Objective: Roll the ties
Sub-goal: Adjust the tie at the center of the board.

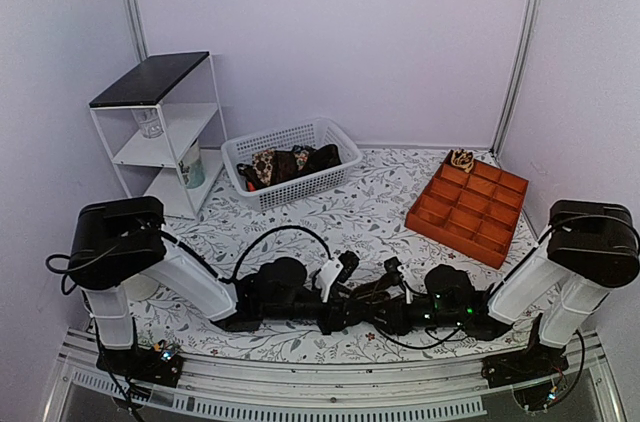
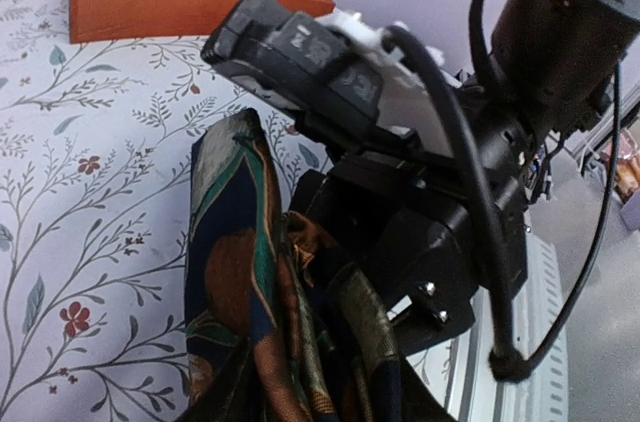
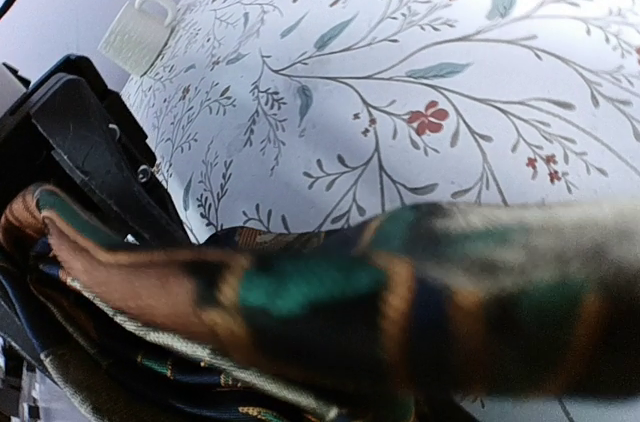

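Note:
A tie (image 2: 240, 282) printed in dark navy, green and rust hangs bunched between my two grippers, lifted off the table. It fills the bottom of the left wrist view and hides my left fingers. The same tie (image 3: 380, 292) stretches across the right wrist view and covers my right fingers. In the top view my left gripper (image 1: 348, 272) and right gripper (image 1: 393, 272) meet nose to nose at the near middle of the table, each part open at the fabric. More ties (image 1: 290, 162) lie piled in the white basket (image 1: 330, 182).
An orange compartment tray (image 1: 470, 207) sits at the right, with one rolled tie (image 1: 462, 159) in its far corner cell. A white shelf unit (image 1: 160, 132) stands at the back left. A pale mug (image 3: 140, 32) sits near the left arm.

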`<state>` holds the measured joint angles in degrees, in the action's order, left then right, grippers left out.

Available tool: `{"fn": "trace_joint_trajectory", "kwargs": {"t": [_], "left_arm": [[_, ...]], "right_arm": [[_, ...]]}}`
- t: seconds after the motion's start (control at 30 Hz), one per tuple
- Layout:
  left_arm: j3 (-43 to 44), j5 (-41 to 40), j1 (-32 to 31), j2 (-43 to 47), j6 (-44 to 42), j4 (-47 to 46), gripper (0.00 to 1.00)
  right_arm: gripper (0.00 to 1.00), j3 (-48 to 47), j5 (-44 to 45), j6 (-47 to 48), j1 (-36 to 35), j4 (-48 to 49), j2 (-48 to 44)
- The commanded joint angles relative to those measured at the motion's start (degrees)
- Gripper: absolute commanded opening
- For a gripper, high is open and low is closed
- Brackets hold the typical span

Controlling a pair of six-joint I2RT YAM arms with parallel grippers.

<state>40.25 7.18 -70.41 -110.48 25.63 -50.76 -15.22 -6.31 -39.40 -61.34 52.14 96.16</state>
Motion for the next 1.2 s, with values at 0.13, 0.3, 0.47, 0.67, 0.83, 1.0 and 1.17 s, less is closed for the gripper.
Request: {"fn": "trace_joint_trajectory", "kwargs": {"t": [0.13, 0.3, 0.47, 0.67, 0.83, 1.0, 1.17], "left_arm": [[-3.52, 1.39, -4.11, -1.63, -8.43, -4.54, 0.34], [-3.51, -0.91, -4.54, -3.30, -12.02, -3.71, 0.34], [-3.34, -2.36, -4.73, -5.69, -14.04, -3.98, 0.34], [-3.69, -2.91, -5.24, -7.31, -15.17, -4.98, 0.34], [-4.21, -5.88, -6.50, -8.46, -17.84, -5.57, 0.32], [-4.38, -8.49, -8.00, -9.87, -21.25, -6.52, 0.32], [-7.32, -11.04, -8.54, -10.95, -23.73, -12.96, 0.32]], "right_arm": [[0.50, 1.85, 0.87, 4.43, 0.35, -3.28, -3.28], [0.56, -0.50, -2.79, 8.02, 0.41, -16.48, -9.49], [0.64, -3.41, -7.67, 9.56, 0.35, -26.24, -12.09], [0.68, -1.85, -7.09, 8.09, 0.35, -30.21, -17.51], [0.70, -2.15, -6.14, 8.52, 0.35, -38.00, -24.60], [0.72, -7.11, -5.67, 12.08, 0.39, -50.40, -30.00], [0.75, -11.36, -8.87, 19.19, 0.35, -55.81, -37.15]]}}
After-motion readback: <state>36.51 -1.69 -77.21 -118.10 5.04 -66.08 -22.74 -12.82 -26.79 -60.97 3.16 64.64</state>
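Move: The bundled tie is between the two grippers: its middle is about 3 cm to the right and 2 cm ahead of the left fingers, which already grip it, and about 3 cm to the left and 2 cm ahead of the right fingers, which are still on it. The orange tray lies some 21 cm ahead of the right hand and 17 cm to its right; the white basket is about 31 cm ahead and 20 cm to its left. Let go of the tie with the right gripper: spread its fingers wide while drawing it back and to the right about 3 cm each way, then lift it clear, some 5 cm up. Keep the left fingers' grip on the tie, easing that hand back about 3 cm and down about 2 cm while rolling it some 20 degrees about its fingers. ##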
